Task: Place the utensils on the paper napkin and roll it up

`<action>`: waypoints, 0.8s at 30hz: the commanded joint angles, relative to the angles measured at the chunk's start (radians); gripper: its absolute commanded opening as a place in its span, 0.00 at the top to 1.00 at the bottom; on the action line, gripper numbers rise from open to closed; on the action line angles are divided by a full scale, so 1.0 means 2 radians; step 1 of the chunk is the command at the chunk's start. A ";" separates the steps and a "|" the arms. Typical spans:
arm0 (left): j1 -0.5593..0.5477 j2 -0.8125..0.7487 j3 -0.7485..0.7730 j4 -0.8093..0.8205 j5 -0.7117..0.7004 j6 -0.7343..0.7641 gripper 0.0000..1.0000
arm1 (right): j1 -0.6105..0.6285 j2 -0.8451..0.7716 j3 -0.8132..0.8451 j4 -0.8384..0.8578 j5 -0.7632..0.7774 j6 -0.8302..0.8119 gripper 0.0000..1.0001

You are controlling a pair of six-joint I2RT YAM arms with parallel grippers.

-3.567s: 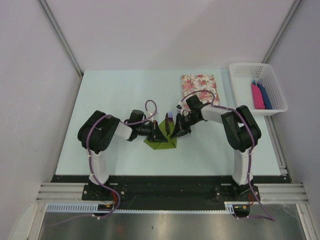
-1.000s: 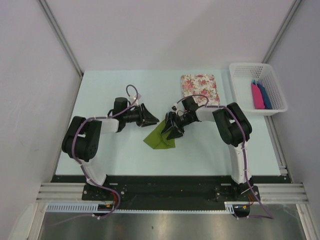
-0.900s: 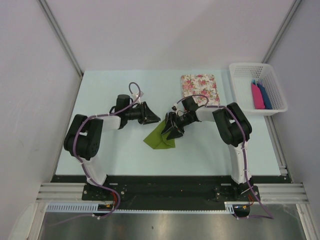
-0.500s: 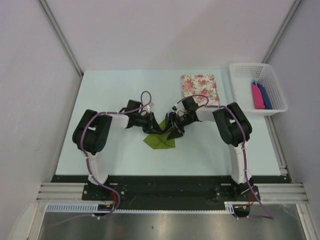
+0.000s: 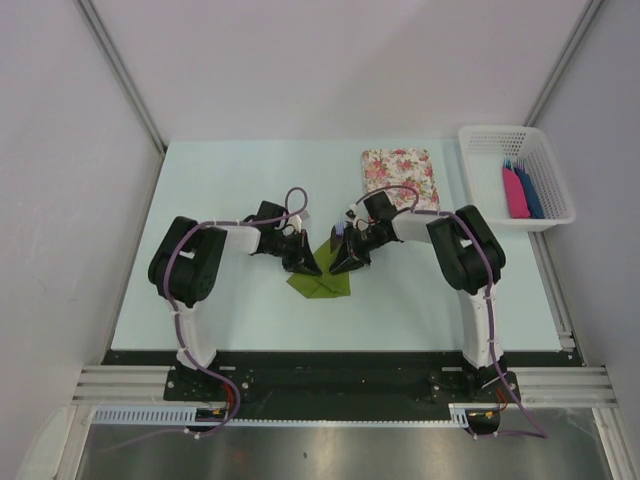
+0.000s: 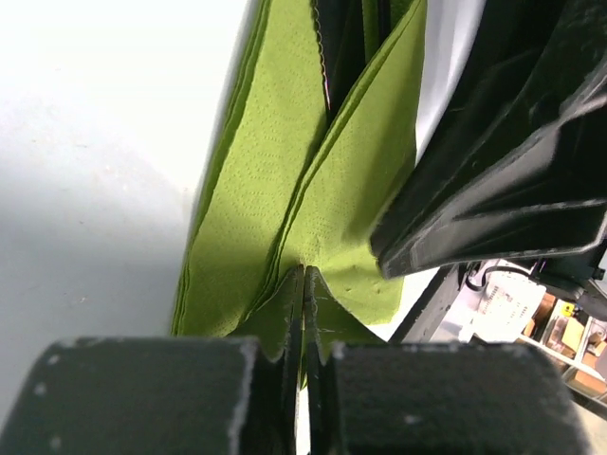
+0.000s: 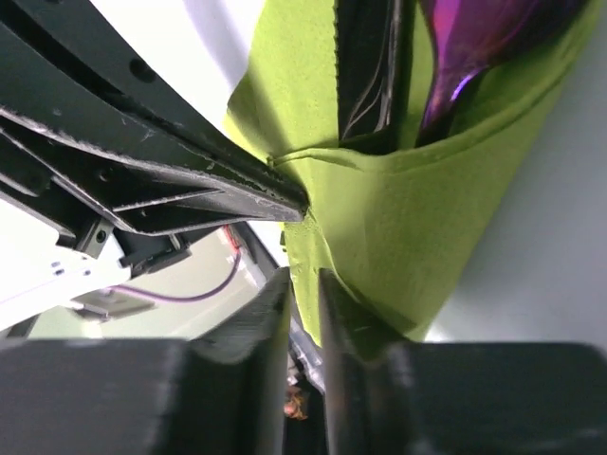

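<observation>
The olive-green paper napkin [image 5: 322,281] lies folded mid-table, with the utensils tucked inside; a purple tip [image 5: 340,231] and a dark utensil poke out at its far end. In the right wrist view a glossy purple utensil [image 7: 469,43] and a dark one [image 7: 368,66] sit between the napkin's [image 7: 398,209] folds. My left gripper [image 5: 308,266] [image 6: 304,275] is shut on the napkin's [image 6: 275,180] left flap. My right gripper [image 5: 341,263] [image 7: 303,282] faces it from the right, jaws drawn narrow on the napkin's edge. The two grippers almost touch.
A pink-and-white floral mat [image 5: 399,172] lies at the back right of the table. A white basket [image 5: 472,160] at the far right holds a pink piece [image 5: 515,193] and a blue piece [image 5: 530,193]. Grey walls close in both sides.
My left arm swung in from the left to the napkin, and its jaws closed on the flap. My right gripper's jaws narrowed onto the napkin's edge; that arm barely moved.
</observation>
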State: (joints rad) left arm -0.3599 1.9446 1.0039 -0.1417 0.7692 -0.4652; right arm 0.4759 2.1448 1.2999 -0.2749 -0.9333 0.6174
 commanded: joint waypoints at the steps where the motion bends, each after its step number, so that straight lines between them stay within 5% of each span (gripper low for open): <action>1: 0.000 -0.010 0.005 -0.017 -0.043 0.030 1.00 | 0.000 -0.061 0.023 -0.007 0.046 -0.024 0.86; 6: 0.000 -0.014 0.002 -0.016 -0.041 0.029 1.00 | 0.014 -0.074 0.044 -0.037 0.123 -0.078 1.00; 24: 0.007 -0.025 -0.014 0.010 -0.037 0.019 1.00 | 0.053 -0.009 0.052 -0.080 0.236 -0.148 1.00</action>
State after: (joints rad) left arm -0.3595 1.9354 0.9993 -0.1402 0.7593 -0.4606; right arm 0.5770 2.0899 1.3975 -0.4046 -0.5385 0.3775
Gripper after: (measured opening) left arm 0.006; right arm 0.009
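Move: The napkin's fold line, where the right fingertips will come down, lies about 2 cm ahead of the right hand and 2 cm below it; from the left hand, already on the fold, it is about 1 cm ahead and 3 cm to the right. The half-covered utensils have their middle some 4 cm ahead of the right hand, 1 cm to its right and 2 cm below. The left fingertips sit level with it, 3 cm to its left and slightly lower. The right hand shuts its partly open fingers as it hops forward and up by about 3.5 cm and 3 cm, then comes slightly back and sinks some 4 cm, tilting its fingers more steeply down and rolling, about 25 degrees in all, so that the closed tips come down on the napkin's folded flap just beside the left gripper. The left hand stays in place all the while, its fingertips still down on the fold and holding it. ##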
